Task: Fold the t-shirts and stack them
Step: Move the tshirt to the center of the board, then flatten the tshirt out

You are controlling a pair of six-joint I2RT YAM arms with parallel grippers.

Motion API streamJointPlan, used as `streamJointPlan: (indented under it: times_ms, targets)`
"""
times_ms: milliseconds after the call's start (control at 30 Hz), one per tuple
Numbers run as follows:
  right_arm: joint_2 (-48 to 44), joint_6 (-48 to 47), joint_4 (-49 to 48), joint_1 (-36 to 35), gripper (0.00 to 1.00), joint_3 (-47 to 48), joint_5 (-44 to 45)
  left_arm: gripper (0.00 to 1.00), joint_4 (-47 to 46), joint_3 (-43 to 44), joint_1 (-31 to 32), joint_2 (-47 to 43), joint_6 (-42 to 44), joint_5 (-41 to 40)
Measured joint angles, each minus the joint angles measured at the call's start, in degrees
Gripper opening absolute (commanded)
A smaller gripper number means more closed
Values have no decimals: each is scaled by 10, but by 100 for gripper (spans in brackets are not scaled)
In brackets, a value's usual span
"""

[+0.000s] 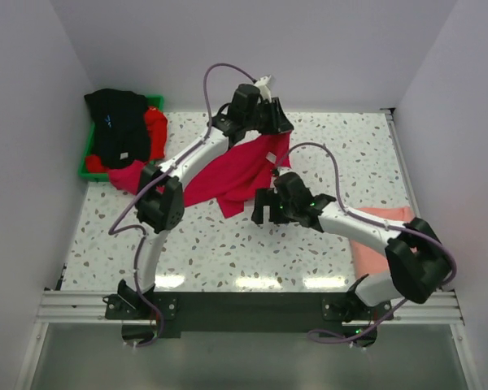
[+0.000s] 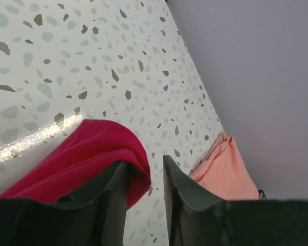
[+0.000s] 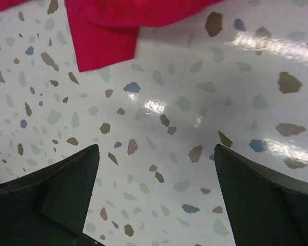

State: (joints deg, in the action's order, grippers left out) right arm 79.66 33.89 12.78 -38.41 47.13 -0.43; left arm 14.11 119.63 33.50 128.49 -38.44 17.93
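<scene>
A crimson-pink t-shirt point(image 1: 236, 175) lies crumpled mid-table. My left gripper point(image 1: 274, 123) hovers over its far right corner. In the left wrist view that gripper point(image 2: 146, 163) stands open: a fold of the crimson shirt point(image 2: 87, 148) rests against the left finger and bare table shows in the gap. My right gripper point(image 1: 264, 214) sits just in front of the shirt's near edge. Seen from its own wrist, this gripper point(image 3: 156, 148) is wide open over bare table, with the shirt's hem point(image 3: 108, 31) ahead. A folded salmon-pink t-shirt point(image 1: 381, 244) lies at the right. Black point(image 1: 118, 126) and bright red point(image 1: 155, 127) t-shirts are piled at the back left.
A green tray point(image 1: 87, 156) at the back left corner holds the black and red shirts. White walls close in the table on the left, back and right. The salmon shirt point(image 2: 223, 171) lies against the right wall.
</scene>
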Motion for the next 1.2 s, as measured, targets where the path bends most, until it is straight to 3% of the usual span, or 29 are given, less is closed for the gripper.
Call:
streamJointPlan:
  times_ms: [67, 133, 267, 433, 633, 833, 967, 1000, 1067, 1200]
  targets:
    - [51, 3, -8, -37, 95, 20, 24, 51, -5, 1, -5, -2, 3, 15]
    - [95, 7, -13, -64, 94, 43, 47, 57, -26, -33, -10, -18, 5, 22]
    - [170, 13, -29, -91, 93, 92, 93, 61, -44, -183, -47, -108, 6, 25]
    - [250, 20, -50, -92, 87, 148, 135, 63, -54, -374, -122, -295, 7, -19]
    - [323, 22, -54, -101, 81, 232, 187, 63, -61, -491, -149, -494, 14, -102]
    - [359, 21, -53, -110, 49, 272, 212, 62, -49, -612, -156, -599, 11, -172]
    - [363, 24, -51, -112, 19, 273, 225, 62, -19, -669, -167, -624, 5, -209]
    - [363, 26, -47, -112, 6, 273, 228, 61, -16, -680, -169, -631, 4, -217]
    - [362, 31, -42, -112, 0, 273, 233, 61, -7, -696, -173, -645, 1, -227]
    - [331, 31, -20, -106, 0, 249, 228, 57, 3, -704, -174, -666, 0, -236]
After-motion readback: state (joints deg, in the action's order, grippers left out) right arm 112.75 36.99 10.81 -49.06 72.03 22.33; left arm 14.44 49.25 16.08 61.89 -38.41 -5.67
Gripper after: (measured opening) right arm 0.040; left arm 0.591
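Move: The red t-shirt's near edge lies about 8 cm ahead of the right hand, 10 cm to its left and 7 cm below. From that hand, the green bin is roughly 38 cm ahead and 50 cm left; the pink cloth is some 34 cm right, 2 cm back. The left fingers, already opening, are at the shirt's raised end; that near edge lies about 13 cm back from them, 12 cm left, 20 cm below. Right reaches some 15 cm left, forward and down, pinching the near edge; left releases, retreating left and back. ##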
